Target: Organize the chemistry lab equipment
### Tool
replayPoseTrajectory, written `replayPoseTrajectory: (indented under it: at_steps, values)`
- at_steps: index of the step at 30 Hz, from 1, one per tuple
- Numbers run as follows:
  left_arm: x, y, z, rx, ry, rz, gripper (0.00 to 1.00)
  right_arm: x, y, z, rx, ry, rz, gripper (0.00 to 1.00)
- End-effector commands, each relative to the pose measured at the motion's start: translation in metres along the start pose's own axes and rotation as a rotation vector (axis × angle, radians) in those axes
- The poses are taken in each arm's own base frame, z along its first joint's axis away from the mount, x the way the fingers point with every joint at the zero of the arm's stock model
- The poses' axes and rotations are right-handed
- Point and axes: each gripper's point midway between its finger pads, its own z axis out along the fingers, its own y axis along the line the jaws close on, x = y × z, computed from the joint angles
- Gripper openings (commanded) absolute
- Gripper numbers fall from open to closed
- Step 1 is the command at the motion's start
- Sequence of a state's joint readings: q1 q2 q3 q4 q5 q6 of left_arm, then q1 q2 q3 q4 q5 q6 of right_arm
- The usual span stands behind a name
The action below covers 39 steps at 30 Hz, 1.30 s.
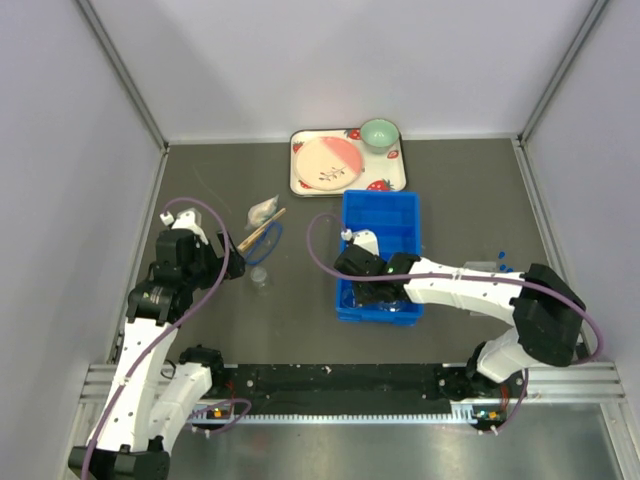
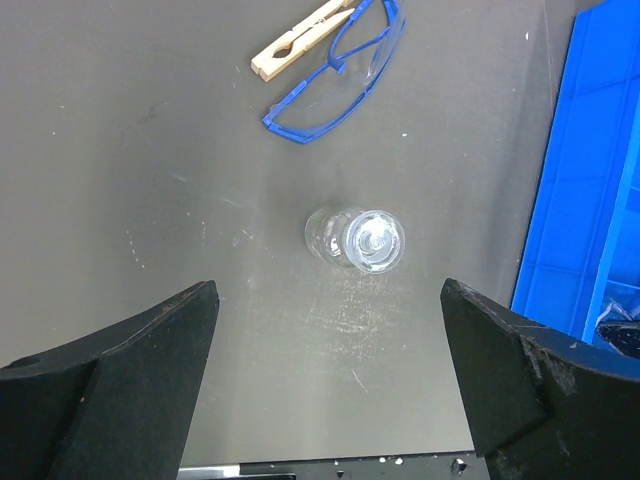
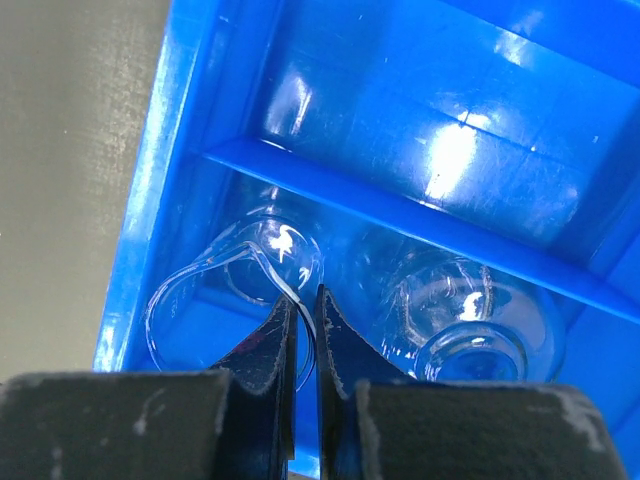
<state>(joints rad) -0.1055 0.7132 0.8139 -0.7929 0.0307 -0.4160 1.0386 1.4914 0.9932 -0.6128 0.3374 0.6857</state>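
In the right wrist view, my right gripper (image 3: 305,300) is shut on the thin rim of a clear glass beaker (image 3: 215,300). The beaker stands upright in the front-left compartment of the blue bin (image 3: 160,180). A second clear glass flask (image 3: 470,320) sits in the compartment beside it. From above, the right gripper (image 1: 358,290) reaches down into the bin (image 1: 380,215). My left gripper (image 2: 330,330) hangs wide open over the table with nothing between its fingers. A small clear glass flask (image 2: 358,238) lies just ahead of it, also seen as the small flask (image 1: 260,277) from above.
Blue-framed safety glasses (image 2: 335,75) and a wooden clothespin (image 2: 300,40) lie beyond the flask, with a crumpled white item (image 1: 262,210) behind them. A strawberry-print tray (image 1: 300,180) with pink plate (image 1: 330,163) and green bowl (image 1: 379,133) stands at the back. A clear item with blue bits (image 1: 497,265) lies right of the bin.
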Motion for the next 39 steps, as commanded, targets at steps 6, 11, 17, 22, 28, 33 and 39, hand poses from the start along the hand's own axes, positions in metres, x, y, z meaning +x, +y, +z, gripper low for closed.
replayPoseTrajectory:
  at_steps: [6,11,17,22,28,33,39]
  values:
    - [0.000,-0.015,0.006,0.090,0.002,0.011,0.98,-0.008,-0.007,0.011,0.038,-0.042,0.056,0.00]
    - [0.004,-0.017,0.010,0.100,0.029,0.016,0.99,-0.007,-0.007,0.012,0.041,-0.039,0.053,0.37]
    - [0.010,-0.016,0.018,0.101,0.063,0.021,0.99,-0.015,-0.009,0.003,0.040,-0.066,0.055,0.52]
    - [0.021,-0.015,0.028,0.098,0.122,0.025,0.99,-0.029,-0.012,-0.016,0.030,-0.117,0.063,0.56]
    - [0.017,-0.015,0.033,0.078,0.133,0.032,0.98,-0.073,-0.006,-0.064,-0.012,-0.241,0.046,0.57]
    - [0.005,-0.020,0.040,0.070,0.127,0.028,0.98,-0.119,0.024,-0.092,-0.105,-0.315,0.013,0.58]
    - [-0.011,-0.029,0.053,0.073,0.142,0.021,0.98,-0.136,0.073,-0.072,-0.209,-0.262,-0.047,0.60]
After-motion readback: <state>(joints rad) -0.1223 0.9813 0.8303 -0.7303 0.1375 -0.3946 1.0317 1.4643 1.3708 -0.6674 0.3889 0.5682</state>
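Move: The right hand, shut on the clear cup's rim, has the cup's middle about 2 cm to its left, 1 cm back and 3 cm below, in the blue bin's near-left corner. A clear beaker stands roughly 5 cm to the right and 1 cm back of this hand. From the open left hand, the glass vial is some 6 cm right, about level fore and aft, 15 cm below; the blue goggles lie about 7 cm ahead of the vial and 1 cm farther right. The right fingers let go of the cup's rim, opening to a bit over half after a last centimetre or so of sinking, then the hand lifts quickly out of the bin by about 14 cm, with 5 cm of forward and left travel, tipping its fingers up. The left hand, fingers still wide, eases about 4 cm down and 2 cm right towards the vial, pitching some 10 degrees down, and slips 2 cm forward at the end. ##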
